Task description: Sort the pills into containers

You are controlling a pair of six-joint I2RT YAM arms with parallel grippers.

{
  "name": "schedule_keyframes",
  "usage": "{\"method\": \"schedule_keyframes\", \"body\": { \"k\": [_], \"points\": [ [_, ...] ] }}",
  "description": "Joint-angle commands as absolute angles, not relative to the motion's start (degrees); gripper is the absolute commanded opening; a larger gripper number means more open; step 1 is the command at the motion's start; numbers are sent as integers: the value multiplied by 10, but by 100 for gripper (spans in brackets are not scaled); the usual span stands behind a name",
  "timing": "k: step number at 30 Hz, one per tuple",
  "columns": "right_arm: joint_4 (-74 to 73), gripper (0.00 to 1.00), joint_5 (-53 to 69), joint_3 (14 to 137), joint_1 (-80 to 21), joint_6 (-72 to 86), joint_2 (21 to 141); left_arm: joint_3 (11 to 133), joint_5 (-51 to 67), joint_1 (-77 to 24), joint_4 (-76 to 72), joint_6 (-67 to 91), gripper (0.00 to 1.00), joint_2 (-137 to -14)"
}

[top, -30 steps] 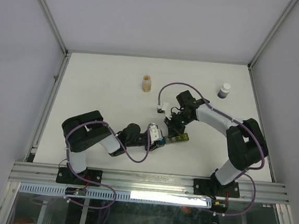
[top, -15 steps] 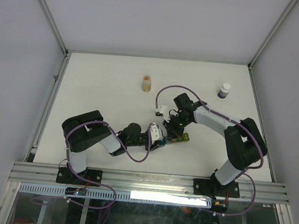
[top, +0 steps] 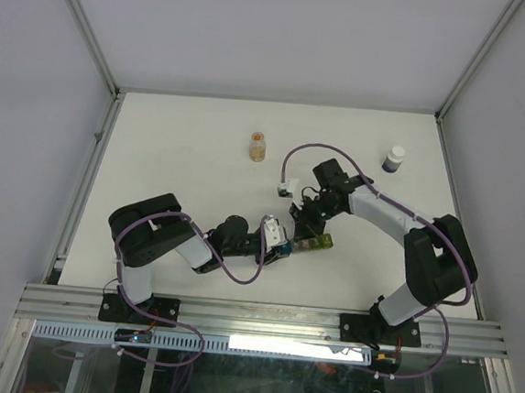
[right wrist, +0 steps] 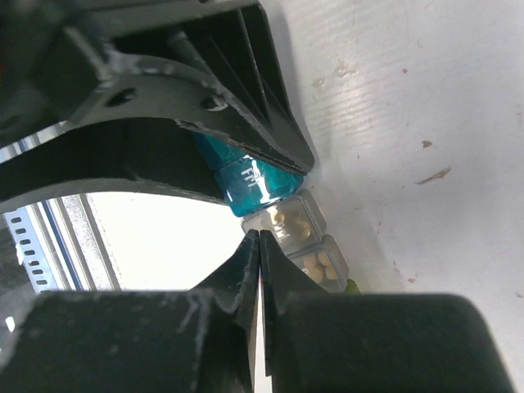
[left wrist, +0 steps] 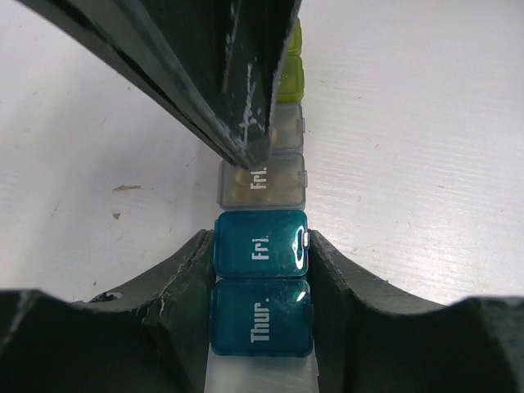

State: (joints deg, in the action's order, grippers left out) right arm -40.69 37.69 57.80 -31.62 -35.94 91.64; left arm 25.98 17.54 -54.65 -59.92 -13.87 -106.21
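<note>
The containers [top: 312,244] are a strip of joined cells lying near the table's middle. My left gripper [top: 280,247] is shut on its blue and teal end cells [left wrist: 260,246], with a finger pressed against each side. My right gripper [top: 304,226] is shut with nothing between its fingers. Its tips [right wrist: 259,237] hover just above the grey cell [right wrist: 291,217], and its fingers [left wrist: 246,123] hide part of the strip in the left wrist view. Tan pills [right wrist: 288,219] show through the closed grey lid, with more pills [right wrist: 318,264] in the cell beside it. The yellow-green end [left wrist: 291,74] lies beyond.
A small orange-tinted bottle [top: 259,146] stands at the back centre. A white-capped dark bottle [top: 394,159] stands at the back right. Metal rails [top: 261,318] run along the near edge, and walls close in the table's sides.
My right arm rose slightly over the strip, its gripper staying shut. My left gripper and the containers have not moved.
</note>
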Motion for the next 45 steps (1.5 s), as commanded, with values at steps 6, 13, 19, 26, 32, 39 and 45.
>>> {"method": "schedule_keyframes", "body": {
  "k": [6,13,19,26,32,39,45],
  "points": [
    [-414,8,454,587,-240,-388,828,283,173,-544,-602,-93,78,-1022],
    [-412,19,487,583,-161,-399,737,285,134,-541,-525,-19,98,-905],
    [-386,54,474,581,-99,-413,605,306,177,-501,-439,79,99,-763],
    [-384,99,400,685,-68,-338,521,350,207,-413,-376,195,99,-619],
    [-366,99,280,802,-68,-154,502,470,134,-408,-198,191,99,-559],
    [-411,99,310,871,-68,-129,479,572,130,-408,-72,193,99,-530],
    [-396,99,268,870,-68,-53,450,601,148,-408,-42,198,99,-498]
  ]
}}
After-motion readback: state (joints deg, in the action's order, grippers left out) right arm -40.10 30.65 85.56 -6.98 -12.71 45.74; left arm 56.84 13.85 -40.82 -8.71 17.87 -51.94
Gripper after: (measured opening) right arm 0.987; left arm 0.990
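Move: The pill organizer is still held by its teal end in the left fingers; its middle lies about 4 cm to the right of the left hand, 1 cm farther out and level with it. From the shut right fingers the organizer's middle is straight below, some 4 cm down. The amber bottle stands about 29 cm ahead and 14 cm left of the right hand, the white bottle 29 cm ahead and 27 cm right, both 2 cm below it. The left fingers let go of the organizer's teal end, spreading wide, and the hand climbs about 40 cm, drifting some 10 cm left as its fingertips swing up. The right hand, already clear of the lids, also rises some 40 cm and goes right, with a brief forward bulge that it takes back; its fingers open wide while the wrist tips them up towards level and turns clockwise. ##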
